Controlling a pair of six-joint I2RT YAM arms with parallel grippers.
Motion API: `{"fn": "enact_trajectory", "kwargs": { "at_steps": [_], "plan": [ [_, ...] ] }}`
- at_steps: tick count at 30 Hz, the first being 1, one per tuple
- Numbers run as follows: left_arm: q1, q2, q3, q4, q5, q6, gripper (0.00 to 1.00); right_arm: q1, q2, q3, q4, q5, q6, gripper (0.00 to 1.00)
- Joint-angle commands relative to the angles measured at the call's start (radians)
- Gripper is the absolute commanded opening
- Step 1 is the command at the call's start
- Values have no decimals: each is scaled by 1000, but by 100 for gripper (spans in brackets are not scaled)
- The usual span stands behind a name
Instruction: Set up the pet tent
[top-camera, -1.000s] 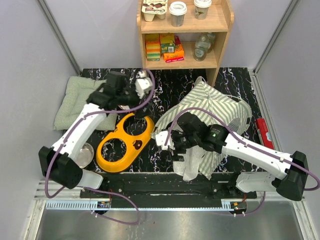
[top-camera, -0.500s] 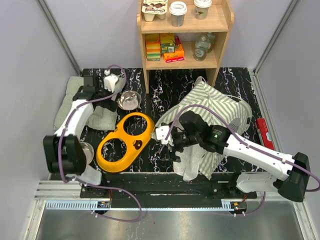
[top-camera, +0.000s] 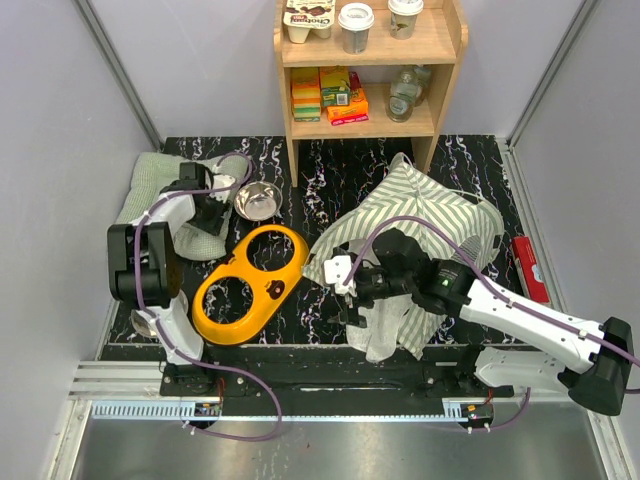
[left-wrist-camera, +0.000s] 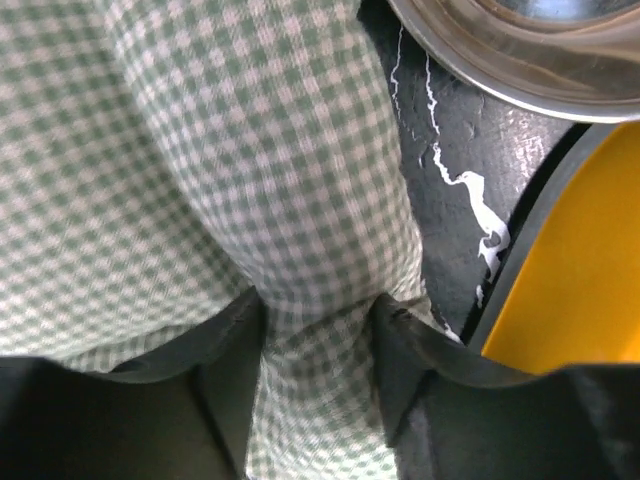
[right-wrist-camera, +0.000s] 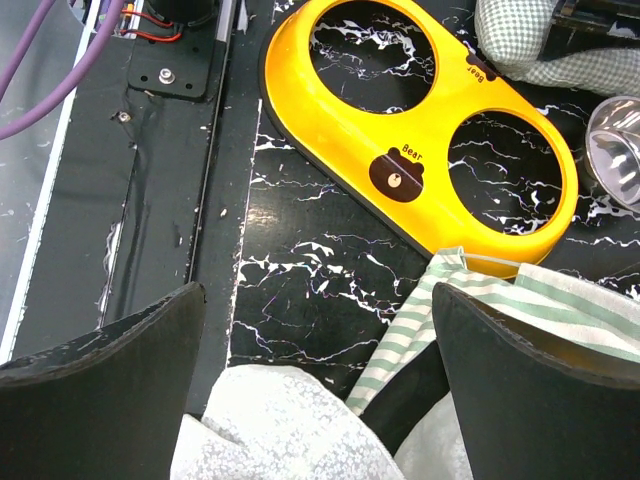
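Note:
The pet tent (top-camera: 430, 205), sage-and-white striped, lies crumpled at the right of the table with a thin white pole arching over it. My right gripper (top-camera: 348, 295) hovers open over its near-left edge. In the right wrist view the gripper (right-wrist-camera: 318, 300) straddles white mesh (right-wrist-camera: 280, 425) and a striped hem (right-wrist-camera: 520, 310) without touching either. My left gripper (top-camera: 205, 220) is at the back left, pressed into the green checked cushion (top-camera: 150, 180). The left wrist view shows that gripper (left-wrist-camera: 318, 310) pinching a fold of the cushion (left-wrist-camera: 200, 150).
A yellow bowl holder (top-camera: 250, 285) lies between the arms, close to the tent's hem (right-wrist-camera: 440, 115). One steel bowl (top-camera: 257, 200) sits beside the cushion, another (top-camera: 150, 320) by the left arm's base. A wooden shelf (top-camera: 365, 80) stands at the back. A red object (top-camera: 527, 265) lies at the right edge.
My left arm swung from above the bowl holder to the back-left cushion and its jaws closed on the fabric. My right gripper opened wider and stayed over the tent's edge.

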Motion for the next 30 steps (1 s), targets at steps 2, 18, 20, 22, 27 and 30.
{"fn": "enact_trajectory", "kwargs": {
  "at_steps": [2,18,20,22,27,30],
  "plan": [
    [17,22,61,-4,-3,6,11,4,7,20,66,22,39,99],
    [68,-521,225,-44,93,-64,0,4,185,316,106,270,367,100],
    [69,-584,257,-52,136,-87,0,4,230,397,106,295,422,99],
    [68,-641,297,-74,189,-116,0,4,277,467,109,304,465,99],
    [68,-675,484,-249,386,-187,0,3,362,612,157,324,531,99],
    [71,-687,582,-360,559,-198,0,3,380,684,192,300,531,99]
  ]
}}
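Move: The left hand has its fingers astride the cushion's right-hand edge; the cushion's middle lies about 7 cm to its left, 4 cm ahead and just below. The steel bowl sits 5 cm ahead and 11 cm right of that hand, the yellow feeder 17 cm back and 10 cm right. From the right hand the cushion is roughly 26 cm ahead, 36 cm left and 20 cm down; the tent is some 16 cm ahead, 18 cm right. Left fingers pinch the cushion and hoist it some 40 cm, tilting up; the open right hand rises forward-left. ##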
